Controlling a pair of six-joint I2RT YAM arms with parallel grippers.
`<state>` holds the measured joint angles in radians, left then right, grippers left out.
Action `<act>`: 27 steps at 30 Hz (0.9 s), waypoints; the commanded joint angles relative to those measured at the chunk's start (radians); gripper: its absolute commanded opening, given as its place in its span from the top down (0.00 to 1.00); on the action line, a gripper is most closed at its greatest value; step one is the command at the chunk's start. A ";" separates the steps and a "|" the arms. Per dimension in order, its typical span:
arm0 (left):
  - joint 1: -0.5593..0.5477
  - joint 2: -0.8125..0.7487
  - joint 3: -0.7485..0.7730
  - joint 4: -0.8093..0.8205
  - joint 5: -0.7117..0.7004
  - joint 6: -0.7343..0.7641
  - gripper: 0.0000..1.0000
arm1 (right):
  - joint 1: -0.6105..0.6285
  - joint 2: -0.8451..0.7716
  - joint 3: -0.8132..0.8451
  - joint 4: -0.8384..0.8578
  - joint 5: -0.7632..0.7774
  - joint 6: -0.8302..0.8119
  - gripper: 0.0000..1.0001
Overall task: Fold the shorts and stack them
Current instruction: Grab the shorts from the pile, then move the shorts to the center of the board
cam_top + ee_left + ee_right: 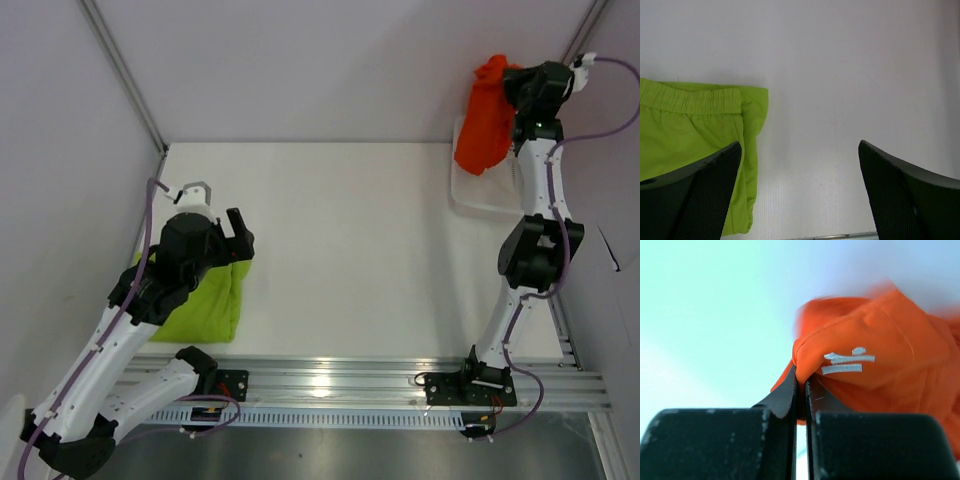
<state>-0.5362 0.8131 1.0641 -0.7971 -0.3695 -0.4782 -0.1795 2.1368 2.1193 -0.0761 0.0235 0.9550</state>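
The orange-red shorts (486, 118) hang bunched in the air at the far right, lifted above the white basket (470, 195). My right gripper (512, 82) is shut on a fold of them; in the right wrist view the cloth (875, 347) with its small white logo is pinched between the closed jaws at my right gripper (802, 382). The lime green shorts (205, 305) lie folded on the table at the near left, partly under my left arm. My left gripper (240, 240) hovers open over their right edge; its view shows the green waistband (690, 100) left of my left gripper (800, 165).
The white table (350, 240) spreads between the two arms. A metal rail (400, 375) runs along the near edge. Grey walls close in the left, back and right sides.
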 commanded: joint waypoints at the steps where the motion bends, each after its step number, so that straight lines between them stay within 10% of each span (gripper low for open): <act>1: 0.007 -0.023 0.045 0.007 0.001 0.012 0.01 | 0.011 -0.210 0.145 0.067 -0.106 -0.079 1.00; 13: 0.007 -0.060 0.054 -0.007 0.023 -0.022 0.01 | 0.169 -0.578 0.046 -0.057 -0.577 -0.088 1.00; 27: 0.007 -0.110 0.043 0.021 0.049 -0.057 0.01 | 0.619 -0.957 -0.580 -0.145 -0.418 -0.148 1.00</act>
<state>-0.5362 0.7238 1.0832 -0.8055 -0.3325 -0.5152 0.3500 1.2793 1.6070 -0.2405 -0.5011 0.8303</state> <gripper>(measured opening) 0.991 0.023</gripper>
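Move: The orange shorts already hang from the closed right fingers, above the basket, whose middle is about 10 cm back, 3 cm left and 29 cm below that hand. The clear middle of the table, where they are headed, lies roughly 27 cm back, 47 cm left and 34 cm down. The folded green shorts are some 36 cm farther left than that spot and 16 cm nearer the base. From the left hand, the table's middle is about 14 cm ahead, 21 cm right and 27 cm down. The orange shorts, still pinched at one end, are swept from over the basket towards the table's middle: the right hand draws back about 34 cm and left about 32 cm, first climbing fast some 30 cm, then sinking by half that while still going left. The wrist swings about 60 degrees counter-clockwise. The open left hand rises a little. ##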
